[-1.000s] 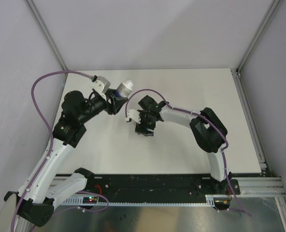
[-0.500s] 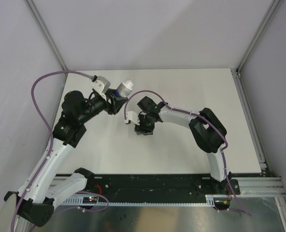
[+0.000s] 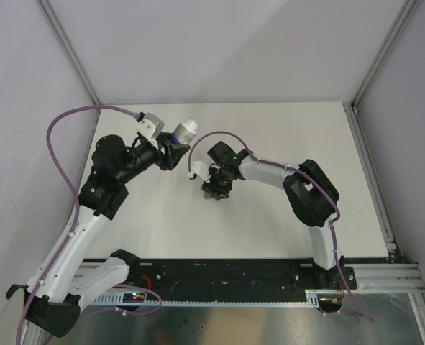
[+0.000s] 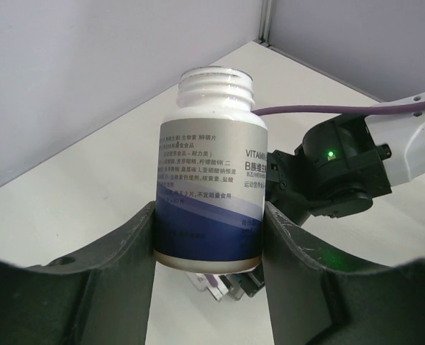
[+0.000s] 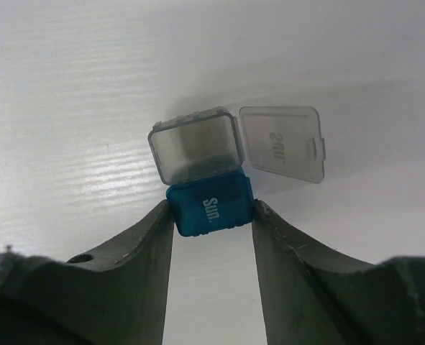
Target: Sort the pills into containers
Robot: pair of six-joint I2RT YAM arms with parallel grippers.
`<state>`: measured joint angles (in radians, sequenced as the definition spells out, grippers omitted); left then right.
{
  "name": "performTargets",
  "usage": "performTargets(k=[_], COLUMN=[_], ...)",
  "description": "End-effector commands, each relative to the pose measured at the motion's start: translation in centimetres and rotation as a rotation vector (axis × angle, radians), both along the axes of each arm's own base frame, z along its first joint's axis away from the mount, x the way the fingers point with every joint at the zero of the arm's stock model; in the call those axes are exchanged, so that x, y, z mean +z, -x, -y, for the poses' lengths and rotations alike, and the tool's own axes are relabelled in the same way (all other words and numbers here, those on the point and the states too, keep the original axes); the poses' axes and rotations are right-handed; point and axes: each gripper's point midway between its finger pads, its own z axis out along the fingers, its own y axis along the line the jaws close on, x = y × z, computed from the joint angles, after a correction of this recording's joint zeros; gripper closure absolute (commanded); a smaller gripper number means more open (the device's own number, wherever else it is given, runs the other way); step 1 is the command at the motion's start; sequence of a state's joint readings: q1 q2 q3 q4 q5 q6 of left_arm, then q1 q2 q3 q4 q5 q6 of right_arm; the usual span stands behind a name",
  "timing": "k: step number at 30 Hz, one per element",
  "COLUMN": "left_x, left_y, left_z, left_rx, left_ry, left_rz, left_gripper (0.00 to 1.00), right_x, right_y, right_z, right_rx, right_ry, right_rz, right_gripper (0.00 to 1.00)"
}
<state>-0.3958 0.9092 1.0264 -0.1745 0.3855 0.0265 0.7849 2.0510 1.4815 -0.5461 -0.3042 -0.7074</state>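
The containers are a tiny joined pair. The teal-blue compartment [image 5: 211, 205], marked "Sun.", is pinched between the fingers of my right gripper [image 5: 212, 213]. The grey compartment [image 5: 195, 146] beyond it has its clear lid [image 5: 282, 144] flipped open to the right. From above, my right gripper [image 3: 213, 188] points down at mid-table and covers the pair. My left gripper [image 4: 208, 230] is shut on a white bottle [image 4: 212, 165] with a blue label and a bare threaded neck. It holds the bottle [image 3: 187, 130] above the table, left of the right gripper. No pills show.
The right arm's black wrist [image 4: 341, 169] sits close behind the bottle. A purple cable [image 3: 205, 140] loops between the two arms. Grey walls bound the white table [image 3: 284, 136] on the left, back and right.
My right gripper's fingers have come together on the teal-blue compartment and its wrist has shifted slightly. The left arm and bottle have not moved.
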Motion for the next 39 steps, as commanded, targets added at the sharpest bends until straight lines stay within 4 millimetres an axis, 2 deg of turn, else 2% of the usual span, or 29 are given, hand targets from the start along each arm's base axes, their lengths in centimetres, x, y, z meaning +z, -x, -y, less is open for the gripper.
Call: performTargets(k=[1, 9, 13, 18, 24, 31, 39], left_x=[0.4, -1.2, -2.0, -2.7, -4.0, -5.4, -6.1], left_y=[-0.4, -0.9, -1.2, -1.3, -1.5, -1.7, -1.6], left_z=[-0.5, -0.9, -1.0, -1.1, -1.4, -1.6, -1.4], left_rx=[0.024, 0.051, 0.06, 0.065, 0.075, 0.086, 0.067], left_ry=[-0.002, -0.036, -0.053, -0.065, -0.094, -0.126, -0.137], left_rz=[0.038, 0.024, 0.014, 0.006, -0.003, -0.019, -0.034], left_gripper=[1.0, 1.0, 1.0, 1.0, 1.0, 1.0, 1.0], right_x=[1.3, 1.7, 1.1, 1.0, 1.3, 1.9, 1.7], right_y=[-0.3, -0.9, 0.3, 1.5, 2.1, 1.3, 0.9], right_z=[1.8, 6.0, 8.3, 9.6, 9.3, 8.6, 7.0], right_rx=[-0.141, -0.421, -0.519, -0.6, -0.663, -0.742, -0.78], right_ry=[-0.017, -0.019, 0.023, 0.046, 0.034, -0.012, -0.039], right_rz=[-0.036, -0.056, -0.046, -0.032, -0.021, -0.009, -0.035], right_gripper=[0.64, 0.66, 0.65, 0.64, 0.6, 0.59, 0.52])
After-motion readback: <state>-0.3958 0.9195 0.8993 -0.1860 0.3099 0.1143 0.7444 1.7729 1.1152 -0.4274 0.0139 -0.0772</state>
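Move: Between the right fingers sits the pill container, its blue part already pinched at table level; its middle lies roughly 2 cm left of the hand point and 1 cm lower, with the open lid about 3 cm ahead and 3 cm left. The left hand holds the open pill bottle, roughly 10 cm left, 3 cm back and 35 cm above the right hand. From the left hand the container lies about 4 cm ahead, 7 cm right and 33 cm down. Sliding the pinched pill container along the table, the right hand sweeps about 10 cm to the right, then draws a little back and eases slightly left again, turning clockwise some 40 degrees throughout with its grip kept. Meanwhile the left hand lowers the pill bottle about 6.5 cm, still holding it and tilting it only slightly. ##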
